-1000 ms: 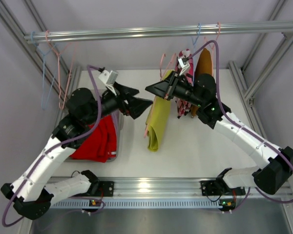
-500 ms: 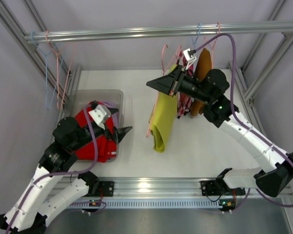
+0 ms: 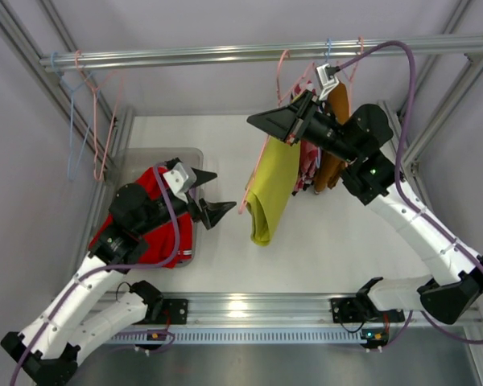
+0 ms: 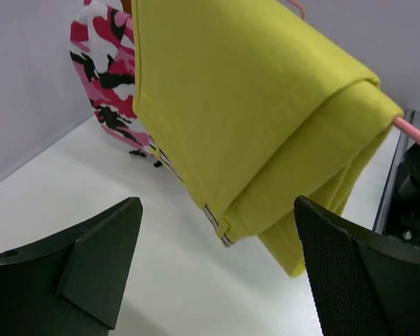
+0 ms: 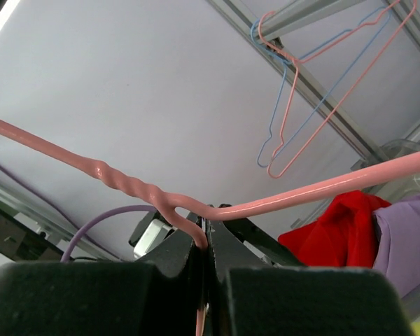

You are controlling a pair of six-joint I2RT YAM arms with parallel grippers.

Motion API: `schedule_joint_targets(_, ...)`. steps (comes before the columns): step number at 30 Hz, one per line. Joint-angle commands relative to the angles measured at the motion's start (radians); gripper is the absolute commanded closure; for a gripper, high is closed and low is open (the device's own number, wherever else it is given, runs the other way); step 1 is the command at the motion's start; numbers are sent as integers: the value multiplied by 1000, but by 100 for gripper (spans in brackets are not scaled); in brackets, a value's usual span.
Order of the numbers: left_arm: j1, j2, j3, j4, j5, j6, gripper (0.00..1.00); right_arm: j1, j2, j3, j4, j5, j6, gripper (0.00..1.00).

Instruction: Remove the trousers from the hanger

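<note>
Yellow-green trousers (image 3: 270, 183) with pale hem stripes hang folded over a pink wire hanger (image 3: 282, 76). My right gripper (image 3: 256, 123) is shut on the hanger's neck and holds it up below the rail. In the right wrist view the jaws (image 5: 204, 234) pinch the pink hanger (image 5: 322, 187) just under its twist. My left gripper (image 3: 213, 193) is open, left of the trousers and apart from them. In the left wrist view the trousers (image 4: 245, 105) hang beyond the open gripper (image 4: 217, 204). Red trousers (image 3: 149, 233) and lilac trousers (image 5: 406, 241) lie in the bin.
A clear bin (image 3: 157, 153) stands at the left. A pink camouflage garment (image 3: 308, 165) and an orange-brown one (image 3: 335, 133) hang behind the right arm. Empty pink and blue hangers (image 3: 84, 121) hang at the rail's left end. Frame posts stand at both sides.
The right gripper has raised the hanger and trousers up and to the right, closer to the rail. The left arm pulled back over the bin, then came forward towards the trousers again, still open.
</note>
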Motion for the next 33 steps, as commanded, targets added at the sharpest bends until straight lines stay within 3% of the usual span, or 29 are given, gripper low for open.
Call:
schedule_joint_targets(1,-10,39,29,250,-4,-108,6,-24,-13,130,140,23,8,100)
schedule_joint_targets(9,-35,73,7,402,36,-105,8,-54,16,198,119,16,2,100)
schedule_joint_targets(14,-36,36,3,381,68,-47,8,-64,25,227,107,13,-13,100)
schedule_joint_targets(23,-38,-65,-2,197,21,-33,8,-62,33,213,113,9,-4,100)
schedule_joint_targets(33,-38,-22,-35,315,18,-45,11,-24,71,227,130,7,8,100)
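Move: The yellow trousers, folded over the bar of the pink hanger, have their middle some 14 cm to the left hand's right, level with it fore and aft and about 4 cm above. The hanger's near corner stands roughly 6 cm right, 6 cm back and 5 cm above; the red trousers lie about 16 cm left, straight across, 32 cm below. From the right hand the yellow trousers hang about 7 cm back, 2 cm right and 14 cm lower. The yellow trousers, still on the hanger that the right hand keeps pinched, are carried up about 2 cm and a little forward, a slight sink ending the lift. Beside them the left hand, fingers still wide open, rises some 6 cm, at first forward and right, then drawing back left; it tilts its fingertips up and rolls by about 10 degrees each, easing down and forward again at the end. ##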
